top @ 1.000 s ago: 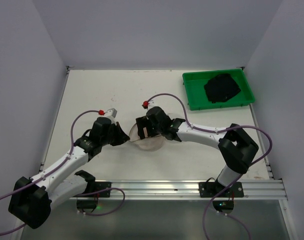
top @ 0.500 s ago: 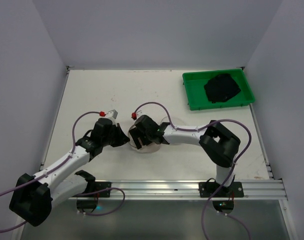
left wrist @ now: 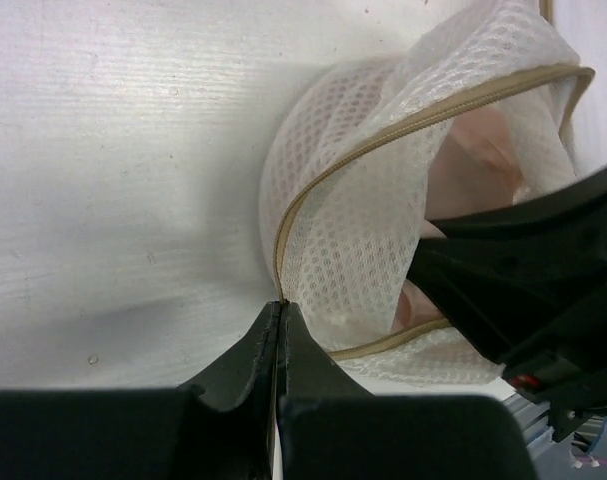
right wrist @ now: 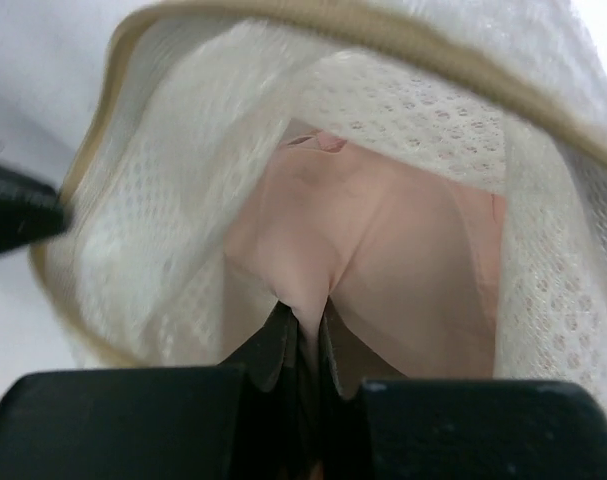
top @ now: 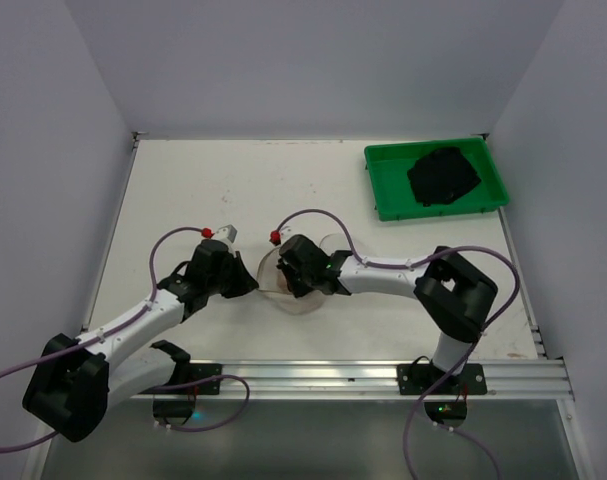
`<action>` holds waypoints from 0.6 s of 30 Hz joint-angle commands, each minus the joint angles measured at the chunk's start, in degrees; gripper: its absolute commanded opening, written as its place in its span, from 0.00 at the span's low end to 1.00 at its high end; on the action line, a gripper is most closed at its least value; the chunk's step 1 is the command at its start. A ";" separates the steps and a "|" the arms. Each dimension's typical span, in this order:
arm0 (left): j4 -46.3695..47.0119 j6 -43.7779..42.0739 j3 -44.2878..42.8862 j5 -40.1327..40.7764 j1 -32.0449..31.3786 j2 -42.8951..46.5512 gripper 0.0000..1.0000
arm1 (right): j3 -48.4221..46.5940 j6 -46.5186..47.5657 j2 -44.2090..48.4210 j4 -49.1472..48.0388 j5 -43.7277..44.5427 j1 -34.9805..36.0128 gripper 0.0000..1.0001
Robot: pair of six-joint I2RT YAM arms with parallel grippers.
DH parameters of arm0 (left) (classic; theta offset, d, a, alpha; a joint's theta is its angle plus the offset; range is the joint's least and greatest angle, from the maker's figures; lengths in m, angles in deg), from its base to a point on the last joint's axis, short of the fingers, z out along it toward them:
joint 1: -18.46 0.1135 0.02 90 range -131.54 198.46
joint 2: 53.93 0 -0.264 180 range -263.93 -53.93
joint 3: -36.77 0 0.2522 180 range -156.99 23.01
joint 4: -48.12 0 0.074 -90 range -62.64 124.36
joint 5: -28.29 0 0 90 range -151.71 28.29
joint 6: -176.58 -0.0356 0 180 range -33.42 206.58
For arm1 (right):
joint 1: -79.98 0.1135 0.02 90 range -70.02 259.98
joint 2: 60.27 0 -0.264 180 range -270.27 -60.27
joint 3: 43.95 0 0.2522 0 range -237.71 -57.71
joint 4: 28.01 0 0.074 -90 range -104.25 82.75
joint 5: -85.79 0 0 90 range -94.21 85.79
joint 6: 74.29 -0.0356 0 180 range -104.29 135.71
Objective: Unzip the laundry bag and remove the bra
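The laundry bag (top: 301,296) lies near the table's middle, a cream mesh pouch with a tan zipper band, its mouth gaping open. My left gripper (top: 253,283) is at its left rim, shut on the zipper edge of the laundry bag (left wrist: 363,200), jaws tight together (left wrist: 280,305). My right gripper (top: 289,279) reaches into the mouth. In the right wrist view the pale pink bra (right wrist: 383,250) fills the inside of the mesh bag (right wrist: 173,210), and the right gripper (right wrist: 303,318) is shut on a pinched fold of it. Pink fabric of the bra (left wrist: 473,160) also shows in the left wrist view.
A green tray (top: 388,178) stands at the back right with a dark garment (top: 443,175) in it. A metal rail (top: 363,376) runs along the near edge. Purple cables loop above both wrists. White walls enclose the table.
The right gripper, open half a second ago, has closed on the bra inside the bag. The right wrist has moved slightly lower. The left gripper stays clamped on the bag's edge.
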 commanded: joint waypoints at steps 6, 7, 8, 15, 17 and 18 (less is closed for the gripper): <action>2.33 0.13 0.51 2.41 -0.09 -0.61 0.00 | 11.71 2.03 20.78 -8.95 -11.19 0.29 0.00; 2.42 0.13 0.43 2.32 0.00 -0.61 0.00 | 12.42 2.20 22.38 -9.58 -13.81 0.29 0.00; 2.42 0.13 0.34 2.32 -0.09 -0.79 0.00 | 13.82 2.55 23.97 -11.84 -15.49 0.29 0.00; 3.73 0.65 0.25 -0.13 -0.09 -1.58 0.00 | 20.50 1.94 33.73 -22.75 -23.24 0.38 0.00; 4.00 0.83 0.34 -0.84 -0.18 -1.23 0.00 | 21.21 1.59 34.26 -24.86 -22.98 0.38 0.00; 4.17 0.92 0.43 -1.80 -0.18 -0.97 0.00 | 21.39 1.33 34.26 -25.40 -22.72 0.29 0.00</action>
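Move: The right hand already pinches the pink bra down in the laundry bag, with the bag's middle about 2 cm ahead and 1 cm left. The green tray is some 29 cm ahead and 35 cm right; the opened lid is about 8 cm ahead and 10 cm right. From the left hand, shut on the bag's rim, the tray is roughly 29 cm ahead and 45 cm right, the bra about 8 cm right, 1 cm ahead and 4 cm lower. The right hand pulls the pinched bra up about 14 cm and back, rolling 30 degrees, left gripping the rim. ##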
